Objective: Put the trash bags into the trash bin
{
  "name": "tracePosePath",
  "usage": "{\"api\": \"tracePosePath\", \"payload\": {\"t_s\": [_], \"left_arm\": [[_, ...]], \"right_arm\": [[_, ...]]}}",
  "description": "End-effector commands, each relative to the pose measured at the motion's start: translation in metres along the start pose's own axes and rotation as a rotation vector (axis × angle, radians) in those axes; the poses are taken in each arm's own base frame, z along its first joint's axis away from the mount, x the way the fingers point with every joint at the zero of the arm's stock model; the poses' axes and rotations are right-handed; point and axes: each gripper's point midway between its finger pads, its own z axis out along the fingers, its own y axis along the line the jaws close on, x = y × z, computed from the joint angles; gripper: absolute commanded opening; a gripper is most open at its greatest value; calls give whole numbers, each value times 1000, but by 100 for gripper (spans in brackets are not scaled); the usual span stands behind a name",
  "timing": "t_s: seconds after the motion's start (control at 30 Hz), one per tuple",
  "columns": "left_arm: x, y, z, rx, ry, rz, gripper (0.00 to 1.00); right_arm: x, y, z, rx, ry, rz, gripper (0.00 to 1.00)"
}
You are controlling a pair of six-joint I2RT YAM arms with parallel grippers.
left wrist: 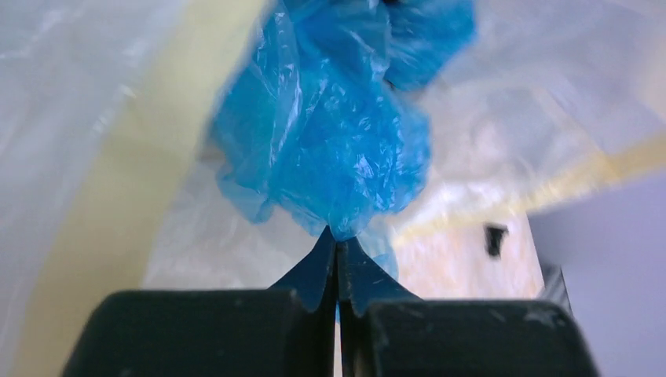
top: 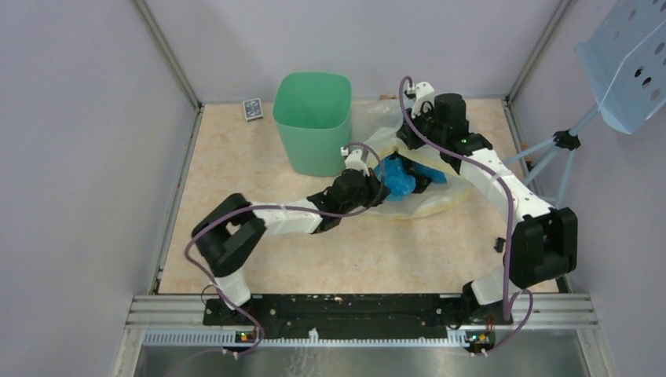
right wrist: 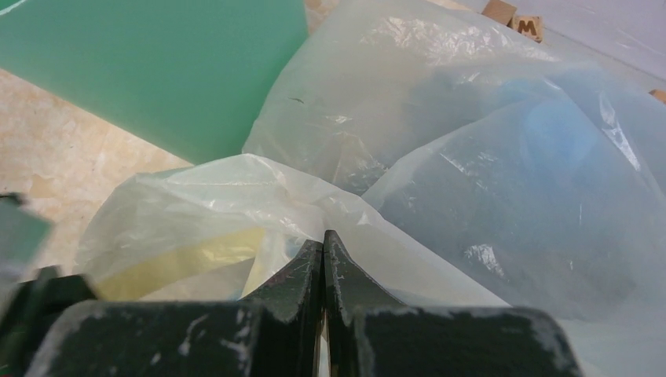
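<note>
The green trash bin [top: 312, 118] stands upright at the back of the table; its wall [right wrist: 157, 71] shows in the right wrist view. Just right of it lie the trash bags: a crumpled blue one [top: 395, 177] in the open mouth of a pale yellowish one [top: 428, 203]. My left gripper [top: 377, 185] is shut, its tips [left wrist: 338, 237] pinching a fold of the blue bag [left wrist: 330, 133]. My right gripper [top: 415, 148] is shut too, its tips [right wrist: 323, 239] nipping the pale yellowish bag [right wrist: 204, 212]. The same translucent bag [right wrist: 534, 204] billows beyond the tips, with blue showing through.
A small dark card box [top: 252, 109] lies at the back, left of the bin. Small wooden blocks [right wrist: 522, 23] sit behind the bags. Grey walls close in the table on three sides. A blue perforated panel [top: 628, 63] on a tripod stands outside at the right.
</note>
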Motion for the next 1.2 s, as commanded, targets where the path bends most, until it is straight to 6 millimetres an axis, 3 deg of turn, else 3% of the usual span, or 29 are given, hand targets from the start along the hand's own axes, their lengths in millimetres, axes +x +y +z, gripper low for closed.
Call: {"api": "tracePosePath", "payload": {"t_s": [0.0, 0.2, 0.33, 0.43, 0.63, 0.73, 0.87, 1.17], "left_arm": [[-25, -47, -67, 140, 61, 214, 0], [-30, -61, -141, 201, 200, 418, 0], [-28, -64, -186, 197, 347, 491, 0], [-66, -42, -213, -52, 282, 473, 0], [-131, -51, -265, -117, 60, 467, 0], [-147, -37, -274, -206, 9, 482, 0], [-153, -20, -277, -275, -26, 480, 0], [-148, -1, -265, -278, -20, 474, 0]], "right_arm": [[2, 5, 6, -35, -2, 35, 0], [30, 27, 4, -84, 47, 114, 0], [63, 51, 7, -92, 120, 111, 0], [87, 66, 16, -106, 139, 161, 0], [132, 56, 45, -19, 225, 304, 1], [153, 29, 59, 119, 292, 368, 1], [160, -10, 70, 145, 286, 533, 0], [147, -134, 98, 371, 245, 606, 0]]}}
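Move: The trash bin stands about 21 cm ahead of the left hand and 19 cm to its left, its middle some 3 cm higher; that hand already grips the blue bag. The clear bag's middle is roughly 16 cm ahead of the left hand and 18 cm right, 8 cm lower. From the right hand, the clear bag's middle is 6 cm ahead, 5 cm right and 19 cm below; the black bundle is 2 cm back, 4 cm right, 18 cm down. The blue bag, still pinched in the left hand, is pulled up and back out of the clear bag's mouth, then carried about 20 cm left to a place in front of the bin, dipping slightly at the end as the wrist rolls left side up. The right hand, fingers shut at the clear bag's film, sinks about 20 cm, drawing back first, then swings forward and right into the folds, tipping down and turning clockwise. ##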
